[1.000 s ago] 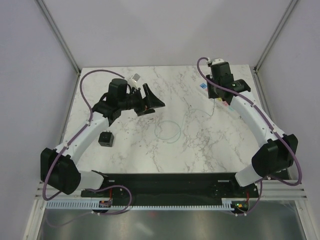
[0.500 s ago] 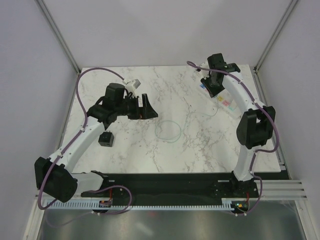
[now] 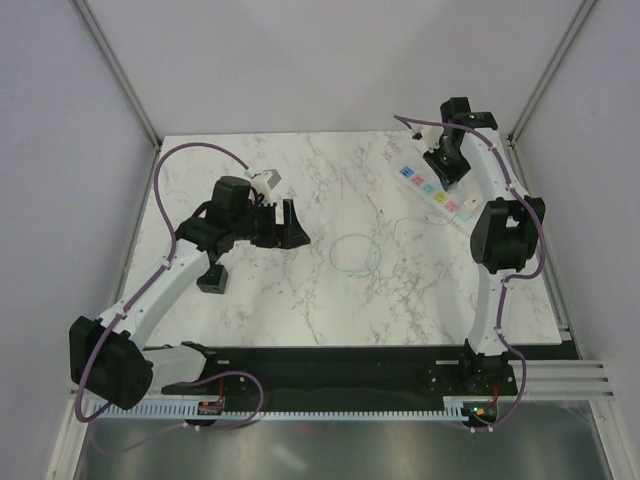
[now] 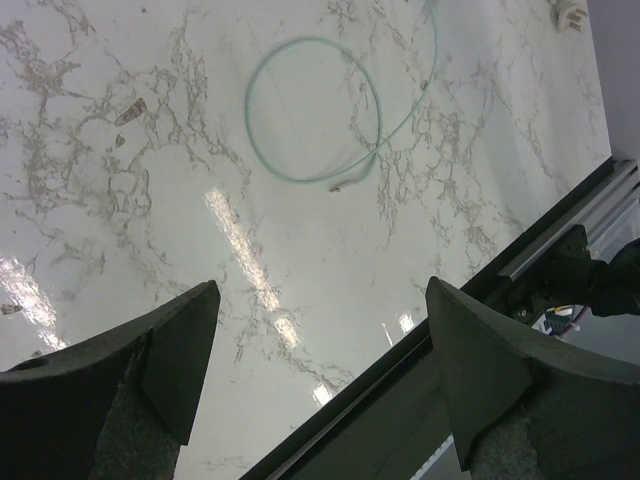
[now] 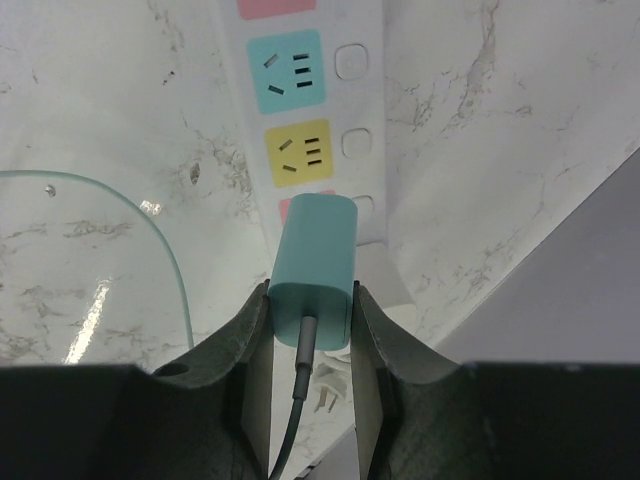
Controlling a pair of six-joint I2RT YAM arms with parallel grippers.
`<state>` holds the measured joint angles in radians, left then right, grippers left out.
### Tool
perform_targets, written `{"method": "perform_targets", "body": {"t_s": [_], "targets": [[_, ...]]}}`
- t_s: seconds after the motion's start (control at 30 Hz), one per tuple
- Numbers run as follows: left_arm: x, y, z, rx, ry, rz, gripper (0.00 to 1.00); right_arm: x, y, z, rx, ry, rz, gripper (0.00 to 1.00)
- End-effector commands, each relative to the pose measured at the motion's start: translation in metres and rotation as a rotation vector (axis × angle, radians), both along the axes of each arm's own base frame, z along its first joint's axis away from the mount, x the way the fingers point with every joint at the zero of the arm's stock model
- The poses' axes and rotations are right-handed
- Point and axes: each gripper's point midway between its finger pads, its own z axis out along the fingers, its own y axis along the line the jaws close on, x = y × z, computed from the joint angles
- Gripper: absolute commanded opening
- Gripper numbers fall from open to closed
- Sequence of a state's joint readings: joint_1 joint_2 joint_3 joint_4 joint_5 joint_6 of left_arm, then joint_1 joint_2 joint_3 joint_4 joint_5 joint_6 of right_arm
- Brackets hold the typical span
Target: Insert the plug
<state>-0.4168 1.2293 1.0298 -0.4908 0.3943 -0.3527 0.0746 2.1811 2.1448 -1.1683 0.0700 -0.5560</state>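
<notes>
My right gripper (image 5: 311,300) is shut on the plug (image 5: 315,245), a teal block with a grey lead coming out of its back end. It hangs just above the white power strip (image 5: 365,100), over the pink socket beside the yellow one. From above, the right gripper (image 3: 447,165) sits over the strip (image 3: 432,190) at the far right and hides the plug. The plug's pale-green cable (image 3: 352,252) lies coiled mid-table. My left gripper (image 3: 290,225) hovers open left of centre, with nothing between its fingers (image 4: 185,350).
A black cube adapter (image 3: 211,277) lies by the left arm's forearm, and a small white fitting sits on the left wrist. The cable loop (image 4: 315,110) shows ahead of the left gripper. Enclosure walls stand close behind the strip.
The right arm has reached farther back and right, carrying the plug over the strip's middle. The cable coil was dragged to the right. The left gripper drifted slightly to the front and left.
</notes>
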Motion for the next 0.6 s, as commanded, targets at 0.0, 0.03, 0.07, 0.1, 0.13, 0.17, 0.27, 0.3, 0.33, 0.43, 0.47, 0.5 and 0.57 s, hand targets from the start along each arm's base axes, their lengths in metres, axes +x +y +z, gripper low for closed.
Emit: {"method": "perform_targets", "body": {"t_s": [0.0,0.03,0.07,0.1,0.13,0.17,0.27,0.3,0.33,0.43,0.47,0.5,0.57], "targets": [[0.003,-0.001,0.01,-0.005,-0.081,-0.029,0.9,-0.006,-0.011,-0.008,0.003,0.059,0.061,0.0],[0.002,-0.002,0.011,-0.008,-0.083,-0.03,0.9,-0.009,-0.013,-0.013,0.011,0.081,0.066,0.0],[0.002,-0.002,0.01,-0.013,-0.078,-0.029,0.9,-0.011,-0.017,-0.016,0.01,0.091,0.067,0.0],[0.002,-0.002,0.01,-0.014,-0.078,-0.028,0.9,-0.012,-0.02,-0.021,0.003,0.103,0.084,0.0],[0.002,-0.002,0.01,-0.016,-0.077,-0.029,0.9,-0.012,-0.023,-0.021,0.001,0.105,0.085,0.0],[0.002,-0.003,0.01,-0.022,-0.073,-0.033,0.9,-0.012,-0.022,-0.023,0.014,0.11,0.092,0.0],[0.001,-0.006,0.0,-0.024,-0.042,-0.039,0.9,-0.01,-0.016,-0.031,0.043,0.123,0.152,0.0],[0.0,-0.007,0.001,-0.029,-0.041,-0.045,0.9,-0.01,-0.016,-0.033,0.041,0.13,0.153,0.0],[0.0,-0.008,0.0,-0.033,-0.032,-0.051,0.9,-0.007,-0.017,-0.032,0.036,0.124,0.161,0.0],[0.0,-0.009,0.0,-0.033,-0.032,-0.052,0.9,-0.003,-0.012,-0.034,0.057,0.12,0.19,0.0],[0.0,-0.008,0.0,-0.03,-0.035,-0.046,0.9,-0.001,-0.011,-0.035,0.057,0.118,0.197,0.0],[0.0,-0.007,0.0,-0.029,-0.035,-0.044,0.9,0.002,-0.011,-0.038,0.06,0.12,0.201,0.0],[0.001,-0.008,0.0,-0.029,-0.034,-0.042,0.9,0.003,-0.009,-0.041,0.067,0.122,0.208,0.0]]}}
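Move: Just ahead and below is the power strip's yellow socket, some 2 cm forward, 1 cm right and 9 cm below the right hand, which already holds the teal plug. The second pink socket lies about 2 cm back and 5 cm right of the hand, the teal socket 5 cm ahead and 3 cm left; a white adapter sits 9 cm right and 2 cm back. From the left hand the yellow socket is roughly 21 cm forward, 43 cm right and 15 cm lower. Lowering the gripped plug about 5 cm towards the strip around the yellow and second pink sockets, the right hand swings some 2.5 cm right, then eases nearly 1 cm back left. Meanwhile the wrist brings the fingers about 10 degrees nearer to straight down and turns slightly counter-clockwise, the fingers keeping their hold. ##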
